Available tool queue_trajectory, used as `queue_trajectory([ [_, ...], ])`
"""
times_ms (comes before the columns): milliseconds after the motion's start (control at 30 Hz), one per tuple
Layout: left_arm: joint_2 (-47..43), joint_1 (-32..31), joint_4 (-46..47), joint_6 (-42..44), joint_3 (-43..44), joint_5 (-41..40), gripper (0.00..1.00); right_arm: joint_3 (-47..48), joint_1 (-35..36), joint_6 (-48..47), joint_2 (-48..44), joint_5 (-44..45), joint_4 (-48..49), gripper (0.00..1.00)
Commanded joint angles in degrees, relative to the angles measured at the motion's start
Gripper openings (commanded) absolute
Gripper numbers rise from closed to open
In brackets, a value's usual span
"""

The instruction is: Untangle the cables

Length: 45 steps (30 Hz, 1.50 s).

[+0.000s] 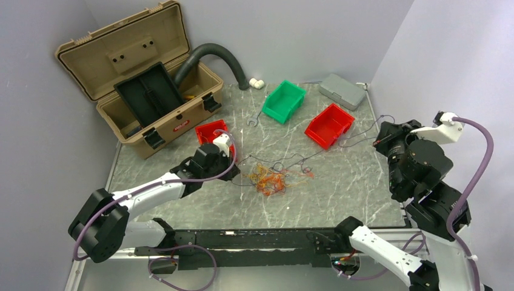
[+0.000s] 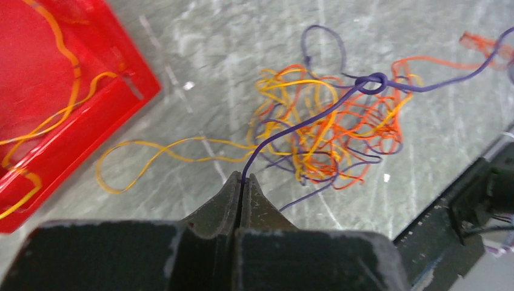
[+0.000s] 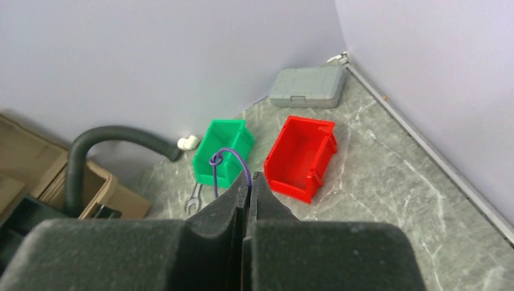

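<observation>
The cables are a fist-sized tangle [image 1: 270,179] of orange, yellow and purple wires in the middle of the marble table. My left gripper [image 1: 238,174] sits at its left edge. In the left wrist view that gripper [image 2: 244,177] is shut on a thin purple wire [image 2: 303,121], which rises over the tangle [image 2: 330,136] to a knot [image 2: 376,82]. The dark wire [image 1: 303,159] runs on across the table to my right gripper [image 1: 379,139]. Seen from its own wrist, the right gripper [image 3: 250,176] is shut on the purple wire's looped, knotted end [image 3: 216,159].
A small red bin [image 2: 121,109] holding yellow-orange wires lies just left of the left gripper. Behind are a green bin [image 1: 283,100], a larger red bin [image 1: 329,124], a grey case [image 1: 342,91], a wrench [image 3: 193,203], an open tan toolbox [image 1: 139,79] and a dark hose [image 1: 212,54].
</observation>
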Motion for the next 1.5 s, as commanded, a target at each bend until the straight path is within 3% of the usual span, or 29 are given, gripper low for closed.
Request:
queue_trajectory([
  [0,-1.0,-0.3,-8.8,-0.7,3.2,-8.6,0.00,3.9,0.1,-3.5,-1.5,10.8,2.3,0.00],
  [267,-4.3,-4.0,-13.0,-2.0,-1.3,-18.3,0.00,6.2,0.1,-12.7,-3.1,24.9,7.9,0.00],
  [700,-10.4,-9.0,-17.6,1.4,-0.8,-21.4,0.00,-3.0,0.2,-6.5,1.0,4.5,2.7,0.03],
  [800,-13.5,-10.5,-17.8,3.9,0.4,-20.6,0.00,-7.3,0.2,2.4,3.7,1.6,-2.9,0.08],
  [867,-15.2,-10.6,-18.2,4.7,1.2,-20.6,0.00,-11.3,0.1,10.3,5.2,1.4,-7.3,0.19],
  [967,-17.1,-10.8,-18.6,5.8,2.0,-19.9,0.00,-19.7,0.1,17.6,5.8,-0.8,-9.6,0.43],
  [1033,-18.1,-10.9,-18.4,6.2,2.2,-19.2,0.00,-24.0,-0.1,19.9,5.5,-3.6,-9.0,0.80],
  [1067,-18.6,-10.9,-18.3,6.5,2.2,-18.8,0.00,-25.6,-0.2,19.8,5.2,-5.5,-7.4,0.86],
  [1333,-20.1,-11.0,-18.4,7.8,2.5,-19.0,0.00,-35.8,-0.3,7.8,6.5,-30.6,9.0,0.89],
  [1467,-20.6,-11.0,-18.6,8.1,2.6,-19.5,0.00,-38.4,-0.4,1.7,11.0,-39.0,15.0,0.90],
])
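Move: Both hands hold the purple cable, with the tangle of cables between them. From the high right hand the tangle lies some 5 cm ahead, 27 cm to the left and about 41 cm below; the right red bin is about 25 cm ahead, 3 cm to the right and 39 cm down. The low left hand has the tangle level with it, some 13 cm to its right and 8 cm below, and the left red bin about 15 cm ahead, 10 cm left and 6 cm below. The right hand first draws its pinched purple cable about 10 cm farther right, back and up, then swings back forward and left, opens wide to let the cable go and tips down some 40 degrees as it sinks towards the tangle, ending roughly 27 cm below where it began and 10 cm to the left. The left hand keeps its pinch on the purple cable throughout, easing about 5 cm to the left and back while dipping, then lifting a little above its starting height. ##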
